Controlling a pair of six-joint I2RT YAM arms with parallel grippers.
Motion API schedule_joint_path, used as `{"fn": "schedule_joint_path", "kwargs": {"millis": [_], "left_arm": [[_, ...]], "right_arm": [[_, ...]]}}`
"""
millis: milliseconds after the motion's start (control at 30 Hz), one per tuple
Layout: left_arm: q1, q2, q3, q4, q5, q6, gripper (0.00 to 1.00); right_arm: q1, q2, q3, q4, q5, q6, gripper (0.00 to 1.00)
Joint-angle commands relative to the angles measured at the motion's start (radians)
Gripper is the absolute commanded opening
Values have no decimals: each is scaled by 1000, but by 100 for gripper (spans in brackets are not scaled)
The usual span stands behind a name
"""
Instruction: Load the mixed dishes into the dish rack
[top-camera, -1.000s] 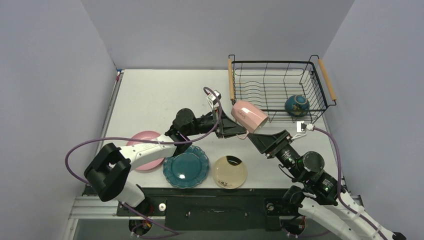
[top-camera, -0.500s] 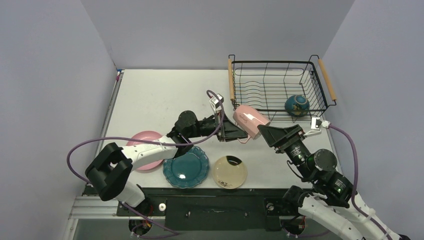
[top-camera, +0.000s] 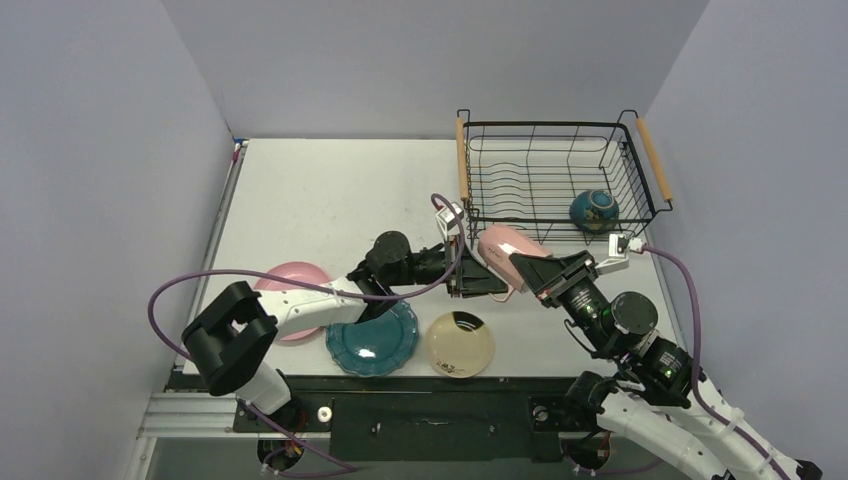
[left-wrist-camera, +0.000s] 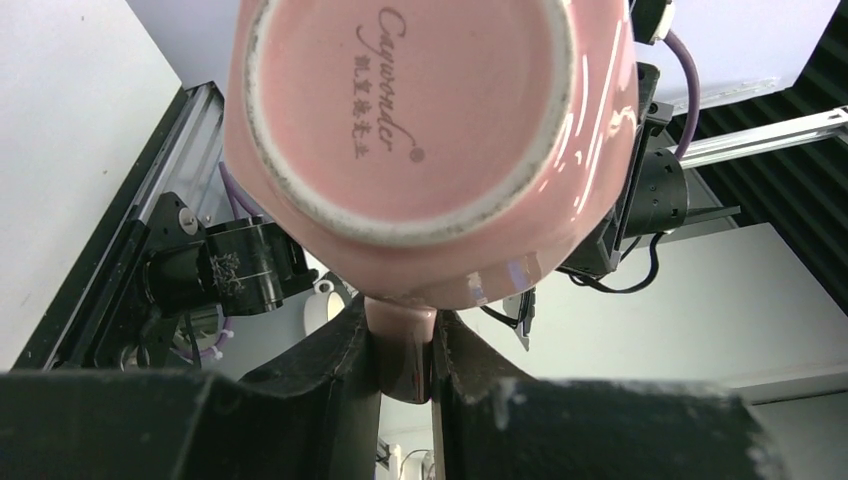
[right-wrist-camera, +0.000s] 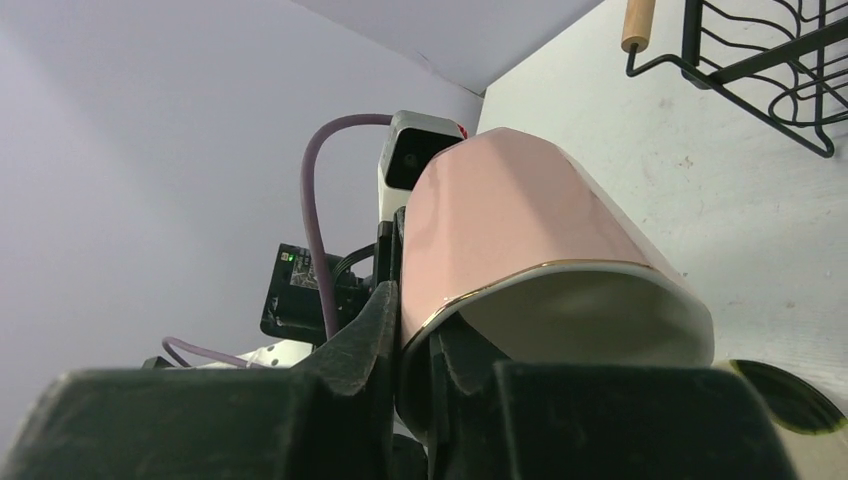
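Note:
The pink cup (top-camera: 503, 246) hangs tilted above the table, just in front of the dish rack (top-camera: 546, 124). My left gripper (top-camera: 482, 278) is shut on its handle (left-wrist-camera: 401, 345), with the cup's base (left-wrist-camera: 420, 110) filling the left wrist view. From the other side, my right gripper (top-camera: 533, 270) is shut on the cup's rim (right-wrist-camera: 560, 272), one finger inside and one outside. The dark-teal bowl (top-camera: 594, 211) sits inside the rack. The pink plate (top-camera: 285, 273), teal plate (top-camera: 376, 338) and cream dish (top-camera: 460, 345) lie at the table's near edge.
The rack has wooden handles (top-camera: 462, 160) on its left and right ends, and its near corner (right-wrist-camera: 760, 60) shows in the right wrist view. Purple cables loop off both arms. Grey walls close in the table on three sides.
My right gripper moved in and closed on the cup's rim. The left arm stretched further right, carrying the cup a little right and lower.

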Motion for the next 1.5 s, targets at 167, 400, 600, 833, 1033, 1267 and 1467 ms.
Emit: {"fn": "schedule_joint_path", "kwargs": {"millis": [167,400,600,833,1033,1267,1467], "left_arm": [[14,-12,15,-38,5,102,50],[55,-140,-60,-326,-118,372,79],[56,-291,-99,-642,-322,620,88],[6,-360,-75,-785,-476,778,88],[-129,-377,-53,-819,-644,862,87],[-252,-383,-45,-824,-802,939,91],[-382,-383,-29,-805,-965,1015,95]], "right_arm": [[-10,22,60,-101,169,-9,0],[-12,80,168,-337,333,-54,0],[-54,213,251,-563,422,-106,0],[-299,561,265,-642,190,-316,0],[-300,761,282,-597,65,-385,0],[-296,848,246,-481,-16,-381,0],[-283,938,246,-417,-24,-367,0]]}}
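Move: The pink mug is already shared in mid-air: its middle is about 5 cm ahead of the right fingers on its rim and 2 cm to their left, and 6 cm ahead of the left fingers on its handle, 2 cm to their right. Some 34 cm below the right hand, bare table lies 8 cm ahead and 5 cm right; the rack is about 31 ahead, 14 right. From the left hand, 30 cm down, the cream plate is 6 cm left and 1 back, the teal plate 25 left, 1 ahead. The pink mug, still pinched by its rim, is carried down about 24 cm by the right hand, which swings right and then partly back left while edging forward, towards the bare table before the rack, its level fingers turning steeply down. The left fingers open wide and let go of the handle; that hand sinks some 11 cm and shifts left towards the cream plate, first slightly forward and then back, tipping down. ##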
